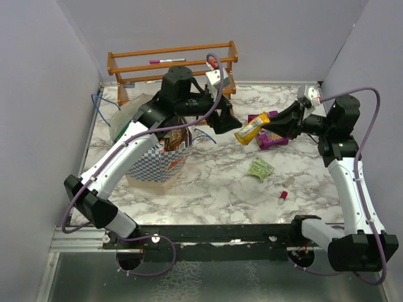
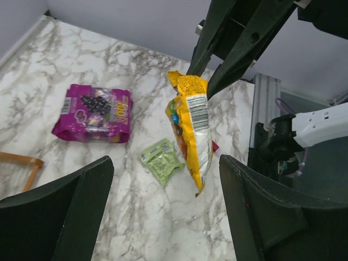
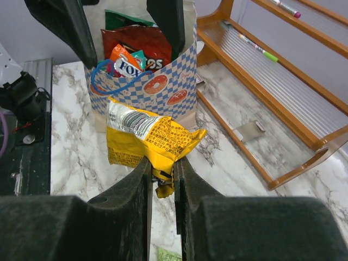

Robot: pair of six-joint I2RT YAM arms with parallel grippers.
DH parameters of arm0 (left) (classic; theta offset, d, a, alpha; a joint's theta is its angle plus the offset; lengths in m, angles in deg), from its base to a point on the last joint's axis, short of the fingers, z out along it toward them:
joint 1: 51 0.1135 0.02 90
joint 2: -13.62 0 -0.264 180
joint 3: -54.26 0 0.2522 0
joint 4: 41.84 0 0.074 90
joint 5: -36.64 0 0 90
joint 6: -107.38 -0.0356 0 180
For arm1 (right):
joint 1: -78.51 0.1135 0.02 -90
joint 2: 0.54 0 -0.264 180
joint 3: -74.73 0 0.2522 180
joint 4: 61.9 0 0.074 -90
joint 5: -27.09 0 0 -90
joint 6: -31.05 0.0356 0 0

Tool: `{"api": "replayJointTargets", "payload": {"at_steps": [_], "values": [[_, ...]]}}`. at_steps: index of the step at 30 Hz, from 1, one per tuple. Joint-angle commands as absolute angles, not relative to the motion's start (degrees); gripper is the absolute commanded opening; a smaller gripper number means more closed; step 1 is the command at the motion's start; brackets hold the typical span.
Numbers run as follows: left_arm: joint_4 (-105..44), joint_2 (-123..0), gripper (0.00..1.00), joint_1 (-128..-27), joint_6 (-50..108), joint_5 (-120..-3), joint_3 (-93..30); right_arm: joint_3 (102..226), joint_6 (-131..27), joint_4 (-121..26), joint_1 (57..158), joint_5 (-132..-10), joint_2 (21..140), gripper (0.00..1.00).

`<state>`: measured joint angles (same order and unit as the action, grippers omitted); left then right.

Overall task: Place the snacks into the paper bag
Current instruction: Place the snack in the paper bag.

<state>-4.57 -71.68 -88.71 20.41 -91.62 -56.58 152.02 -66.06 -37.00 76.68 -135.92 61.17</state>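
My right gripper (image 3: 162, 168) is shut on the end of a yellow snack packet (image 3: 149, 138), which it holds above the table mid-scene (image 1: 250, 131). In the left wrist view the packet (image 2: 190, 130) hangs from the right gripper's fingers. My left gripper (image 2: 166, 212) faces it, open, its fingers (image 1: 225, 123) wide on either side without touching it. The checkered paper bag (image 1: 157, 165) stands upright at the left and holds a red Doritos bag (image 3: 136, 49) and other packets. A magenta pack (image 2: 93, 114) and a small light-green packet (image 2: 161, 160) lie on the marble.
A wooden rack (image 1: 170, 63) stands along the back wall, with pens on its shelves. A tiny red cap-like object (image 1: 283, 196) lies near the front right. The left arm reaches over the bag's top. Blue string handles (image 3: 117, 81) stick up from the bag.
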Motion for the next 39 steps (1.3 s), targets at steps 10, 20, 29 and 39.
{"api": "replayJointTargets", "payload": {"at_steps": [10, 20, 29, 39], "values": [[-11.9, -77.6, 0.65, -94.5, 29.8, -97.1, -53.2, 144.9, -58.6, -49.3, 76.9, -137.2, 56.2, 0.01], [-12.8, -76.3, 0.20, -94.9, 28.2, -97.4, -52.0, 143.8, -59.9, -48.3, 76.9, -134.8, 55.4, 0.24], [-8.8, -71.7, 0.08, -94.8, 19.7, -89.1, -51.9, 146.2, -70.1, -38.0, 76.9, -129.3, 53.4, 0.71], [-3.8, -66.9, 0.00, -92.9, 13.4, -78.0, -55.6, 140.3, -75.9, -37.0, 76.9, -118.6, 51.3, 0.77]]}}
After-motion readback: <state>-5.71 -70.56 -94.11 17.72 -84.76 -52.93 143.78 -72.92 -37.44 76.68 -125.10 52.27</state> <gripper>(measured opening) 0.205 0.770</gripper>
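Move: The yellow snack, still pinched by the right hand, has its middle about 7 cm right, 3 cm back and 4 cm below the open left hand; from the right hand it's some 5 cm left and 1 cm back. On the table, nearly 40 cm below the left hand, the purple snack lies about 15 cm right and 13 cm ahead, the green snack 13 cm right and 2 cm back. The paper bag stands 21 cm left, level, its middle 25 cm lower. Left hand goes 5 cm right and down, pinches the yellow snack and, as right releases, draws it up-left. ##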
